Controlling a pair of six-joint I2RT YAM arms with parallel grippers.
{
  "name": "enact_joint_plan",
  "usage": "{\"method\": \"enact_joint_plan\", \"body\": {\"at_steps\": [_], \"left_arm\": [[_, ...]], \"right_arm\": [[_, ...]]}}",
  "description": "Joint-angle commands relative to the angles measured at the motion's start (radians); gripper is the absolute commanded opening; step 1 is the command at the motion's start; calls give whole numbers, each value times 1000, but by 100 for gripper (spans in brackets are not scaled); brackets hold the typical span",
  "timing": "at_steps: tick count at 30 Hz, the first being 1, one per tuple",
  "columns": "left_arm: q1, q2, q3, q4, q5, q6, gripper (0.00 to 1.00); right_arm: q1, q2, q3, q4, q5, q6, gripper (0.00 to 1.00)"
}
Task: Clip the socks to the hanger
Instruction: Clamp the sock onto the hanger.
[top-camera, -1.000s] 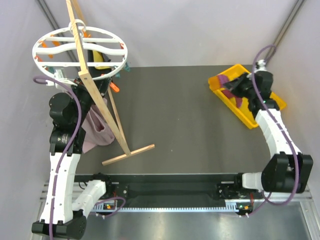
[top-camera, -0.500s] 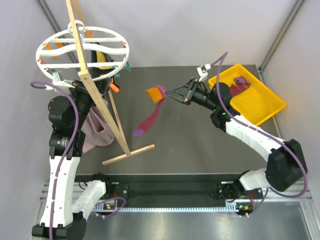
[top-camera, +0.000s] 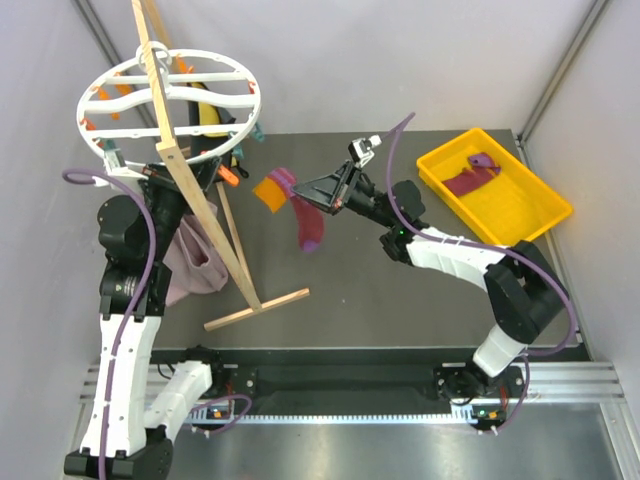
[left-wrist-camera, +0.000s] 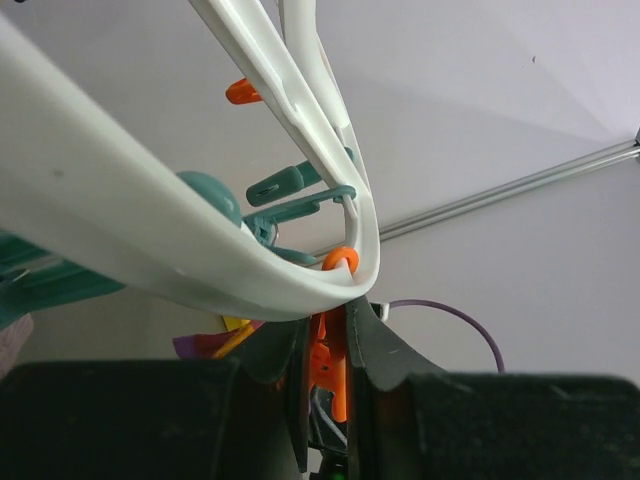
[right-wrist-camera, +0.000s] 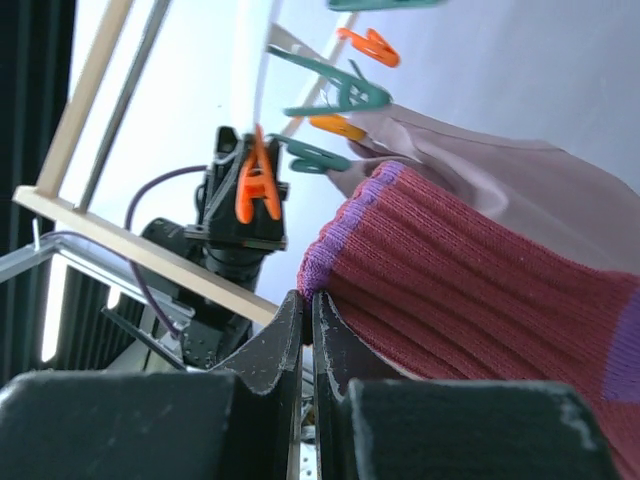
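The white wheel-shaped hanger hangs at the back left on a wooden stand. My left gripper sits under its rim, shut on an orange clip. That clip also shows in the right wrist view. My right gripper is shut on the cuff of one maroon sock. This sock dangles in the air just right of the hanger, its orange patch toward the clip. A second sock lies in the yellow tray.
The light wooden stand slants across the left side, its foot on the table. A pale mauve cloth hangs from the hanger beside my left arm. A yellow-and-black garment hangs at the hanger's far side.
My right arm lifted a sock out of the yellow tray and carried it left across the table to the hanger. The left gripper stayed shut on the clip.
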Motion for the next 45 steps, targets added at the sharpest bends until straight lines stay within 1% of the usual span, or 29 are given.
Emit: {"method": "enact_joint_plan", "body": {"at_steps": [1, 10, 17, 26, 45], "left_arm": [[-2, -11, -7, -21, -43, -23, 0], [-3, -14, 0, -49, -71, -32, 0], [-3, -12, 0, -52, -71, -43, 0], [-3, -9, 13, -52, -63, -52, 0], [-3, -7, 7, -35, -63, -72, 0]], "right_arm": [[29, -45, 67, 120, 32, -24, 0], [57, -2, 147, 119, 41, -10, 0], [88, 7, 185, 97, 73, -36, 0], [109, 39, 242, 62, 79, -66, 0], [158, 91, 263, 56, 73, -75, 0]]}}
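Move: The right hand already holds the sock. The open orange clip, held at the hanger rim by the left fingers, is about 10 cm to its left, 6 cm higher and practically level with it front to back. The nearest teal clip is roughly 5 cm farther out than the orange clip, and the ring hanger's middle about 9 cm farther out and 20 cm left of the right hand. From the left hand, the sock hangs some 12 cm right and 10 cm lower. Still pinching the sock in shut fingers, the right hand carries it up to the orange clip: first about 7 cm up while drawing back a little, then some 4 cm left with a slight sink, fingertips tipping up around 10 degrees. The left hand stays put and keeps its squeeze on the clip. ##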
